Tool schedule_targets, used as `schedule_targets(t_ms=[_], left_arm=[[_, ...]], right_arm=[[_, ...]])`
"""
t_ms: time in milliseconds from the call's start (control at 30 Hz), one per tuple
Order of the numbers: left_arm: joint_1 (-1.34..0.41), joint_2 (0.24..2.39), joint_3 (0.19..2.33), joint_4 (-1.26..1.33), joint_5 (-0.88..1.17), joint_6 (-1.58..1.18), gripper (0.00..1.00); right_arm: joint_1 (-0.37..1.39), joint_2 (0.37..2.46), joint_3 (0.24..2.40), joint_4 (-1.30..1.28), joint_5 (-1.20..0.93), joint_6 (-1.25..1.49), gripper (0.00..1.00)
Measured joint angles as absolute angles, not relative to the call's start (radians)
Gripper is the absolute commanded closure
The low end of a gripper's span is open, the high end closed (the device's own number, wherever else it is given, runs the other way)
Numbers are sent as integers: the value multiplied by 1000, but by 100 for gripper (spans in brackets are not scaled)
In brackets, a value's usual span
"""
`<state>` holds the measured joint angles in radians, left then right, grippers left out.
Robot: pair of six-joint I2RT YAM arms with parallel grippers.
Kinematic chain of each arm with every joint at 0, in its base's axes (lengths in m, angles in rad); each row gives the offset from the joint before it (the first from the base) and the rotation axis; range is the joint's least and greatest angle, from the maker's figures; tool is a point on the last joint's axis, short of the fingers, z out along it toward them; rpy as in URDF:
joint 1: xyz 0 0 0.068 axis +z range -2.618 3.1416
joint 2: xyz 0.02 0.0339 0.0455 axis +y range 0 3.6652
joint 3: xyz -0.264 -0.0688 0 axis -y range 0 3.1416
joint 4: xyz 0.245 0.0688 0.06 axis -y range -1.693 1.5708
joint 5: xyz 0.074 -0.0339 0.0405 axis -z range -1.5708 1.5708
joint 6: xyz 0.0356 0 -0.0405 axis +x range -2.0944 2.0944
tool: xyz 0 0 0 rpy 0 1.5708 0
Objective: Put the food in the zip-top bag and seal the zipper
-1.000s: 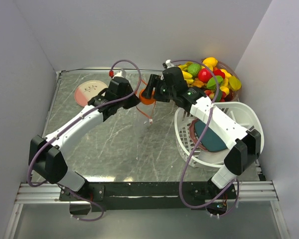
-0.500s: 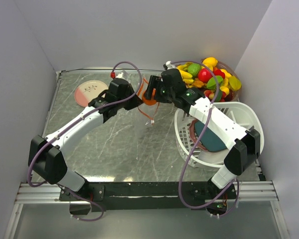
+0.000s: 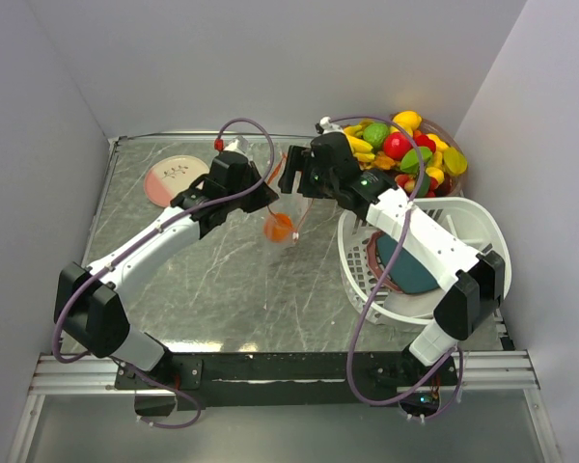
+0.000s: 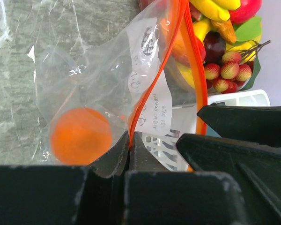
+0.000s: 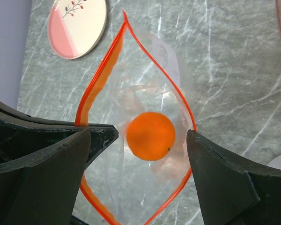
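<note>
The clear zip-top bag [image 3: 284,214] hangs open-mouthed from my left gripper [image 3: 268,196], which is shut on its orange-red zipper strip [image 4: 152,89]. A round orange toy fruit [image 3: 278,228] lies inside the bag at its bottom; it also shows in the left wrist view [image 4: 80,136] and the right wrist view [image 5: 151,136]. My right gripper [image 3: 291,179] is open and empty just above the bag's mouth [image 5: 180,101], its jaws wide on either side of it. More food is heaped in the clear bowl [image 3: 410,149]. I cannot make out the slider.
A white slatted basket [image 3: 468,224] holding a teal plate [image 3: 405,268] stands at the right, under my right arm. A pink-and-white plate [image 3: 174,177] lies at the back left. The bowl stands in the back right corner by the wall.
The orange fruit was held in my right gripper at the bag's mouth. That gripper has opened, and the fruit has dropped to the bottom of the bag.
</note>
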<state>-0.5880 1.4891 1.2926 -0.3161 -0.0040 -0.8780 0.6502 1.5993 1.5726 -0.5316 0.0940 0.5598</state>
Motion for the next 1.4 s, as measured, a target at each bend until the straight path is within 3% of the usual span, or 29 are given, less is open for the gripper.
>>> schedule_targets(t_ms=[267,700,733,833,867,900,967,1100,1333,1400], left_arm=[[-588,1488,1285,-317,-4,-878,99],[-588,1481,1285,-336,-47,-872,99],[-588,1480,1285,-342,-51,-869,99],[-588,1477,1285,-356,-58,-859,98],[-588,1474,1285,-364,-65,-855,92],[-588,1473,1286,-373,-75,-852,78],[-588,1471,1295,-399,-104,-844,75],[-588,1467,1314,-443,-173,-815,63],[-588,1467,1363,-503,-282,-769,67],[-588,1467,1370,-509,-295,-762,77]], right_arm=[[652,1575,1573,-587,204,540,34],[676,1565,1579,-621,242,507,35],[682,1588,1591,-628,241,504,38],[698,1651,1629,-638,237,493,65],[700,1671,1640,-641,239,492,81],[702,1686,1646,-642,243,491,86],[707,1700,1650,-649,250,490,95],[709,1701,1654,-659,265,492,98],[719,1701,1676,-667,273,492,98],[723,1701,1682,-666,273,492,98]])
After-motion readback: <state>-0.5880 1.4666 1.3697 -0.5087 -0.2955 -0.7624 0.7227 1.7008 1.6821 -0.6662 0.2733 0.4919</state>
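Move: The right hand, wide open over the bag's mouth with the orange already dropped in, has the right lip of the bag's zipper rim roughly 3 cm to its right, about level fore and aft and 3 cm lower. The left lip, pinched in the left fingers, is some 5 cm to its left, 1 cm nearer the base and 2 cm lower; the orange is about 14 cm below, 3 cm back and 3 cm left. From the left hand the right lip is about 7 cm to the right, 1 cm back and at its own height. The right hand swings about 4 cm left and 2 cm up, narrowing its fingers a little, then comes back right and down some 5 cm, tilting so its left side drops, shuts on the bag's right lip and pinches it while easing up a centimetre. Only as that grip closes does the left hand open its fingers about a third around the left lip and travel some 6 cm left, away from the right hand, turning slightly counter-clockwise. ##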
